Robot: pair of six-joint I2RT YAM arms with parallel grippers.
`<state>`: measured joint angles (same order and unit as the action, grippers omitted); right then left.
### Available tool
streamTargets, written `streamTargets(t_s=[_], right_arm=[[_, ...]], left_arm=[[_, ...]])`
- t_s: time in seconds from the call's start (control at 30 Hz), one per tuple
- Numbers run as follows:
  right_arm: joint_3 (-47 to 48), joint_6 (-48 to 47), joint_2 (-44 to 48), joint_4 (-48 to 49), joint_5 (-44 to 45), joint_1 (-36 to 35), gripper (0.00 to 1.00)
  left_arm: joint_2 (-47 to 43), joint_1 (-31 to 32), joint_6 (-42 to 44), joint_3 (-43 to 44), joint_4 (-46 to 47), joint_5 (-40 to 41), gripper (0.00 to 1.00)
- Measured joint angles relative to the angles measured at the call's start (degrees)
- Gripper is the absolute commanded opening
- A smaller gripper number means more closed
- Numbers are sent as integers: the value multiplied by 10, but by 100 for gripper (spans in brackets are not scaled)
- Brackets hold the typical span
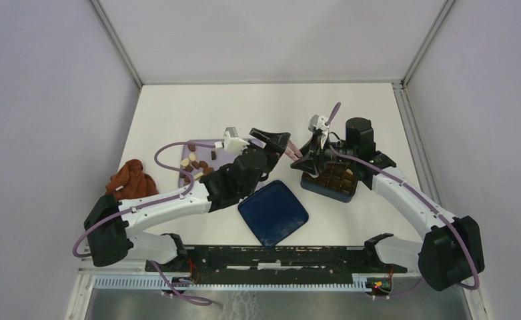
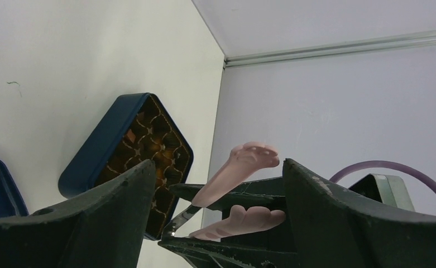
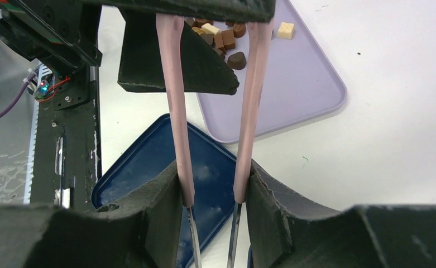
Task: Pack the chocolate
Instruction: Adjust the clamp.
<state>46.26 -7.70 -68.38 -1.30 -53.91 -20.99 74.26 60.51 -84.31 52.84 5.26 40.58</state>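
Several chocolate pieces [image 1: 197,165] [image 3: 226,40], brown and cream, lie on a lilac tray [image 1: 219,148] [image 3: 293,95]. A dark blue box [image 1: 331,179] [image 2: 132,148] with brown compartments sits under my right arm. My right gripper [image 1: 309,155] [image 3: 212,167] is shut on the two arms of the pink tongs [image 1: 295,151] [image 3: 176,100]. The tongs' paw-shaped tips [image 2: 249,159] reach between the spread fingers of my left gripper [image 1: 274,141] [image 2: 218,164], which is open and does not touch them. No chocolate shows between the tips.
The box's blue lid [image 1: 273,212] [image 3: 148,167] lies upturned near the front centre. A reddish-brown cloth [image 1: 132,179] is bunched at the left. Grey walls close in the table on three sides, and the arms' base rail [image 1: 271,260] runs along the near edge.
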Motion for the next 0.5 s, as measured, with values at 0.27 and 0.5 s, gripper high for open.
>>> streamTargets(t_s=[0.27, 0.5], right_arm=[[0, -7, -2, -14, 1, -2, 45], [2, -24, -3, -40, 9, -8, 44]], left_arm=[[45, 0, 51, 49, -42, 0, 67], [88, -1, 81, 90, -78, 0, 22]])
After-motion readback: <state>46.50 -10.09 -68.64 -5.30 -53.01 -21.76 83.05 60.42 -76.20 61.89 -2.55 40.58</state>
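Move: The paw ends of the pink clamp, still held by the right gripper, lie roughly 2 cm ahead of the left hand, 2 cm to its right and about 1 cm below. From the left hand, the chocolate box is about 13 cm right, 9 cm back and 22 cm down; the blue tray is some 18 cm back and 3 cm left, equally low. From the right hand, the paw ends are about 3 cm forward, 3 cm left and 4 cm up. Bring the wide-open left gripper down and to the right, a little forward, about 3.5 cm in all, onto the clamp's pink paw ends. Roll it some 15 degrees so its left side rises, and close the fingers on the way until they pinch the paws. Keep the right gripper's hold lower on the clamp while sinking about 1 cm. ##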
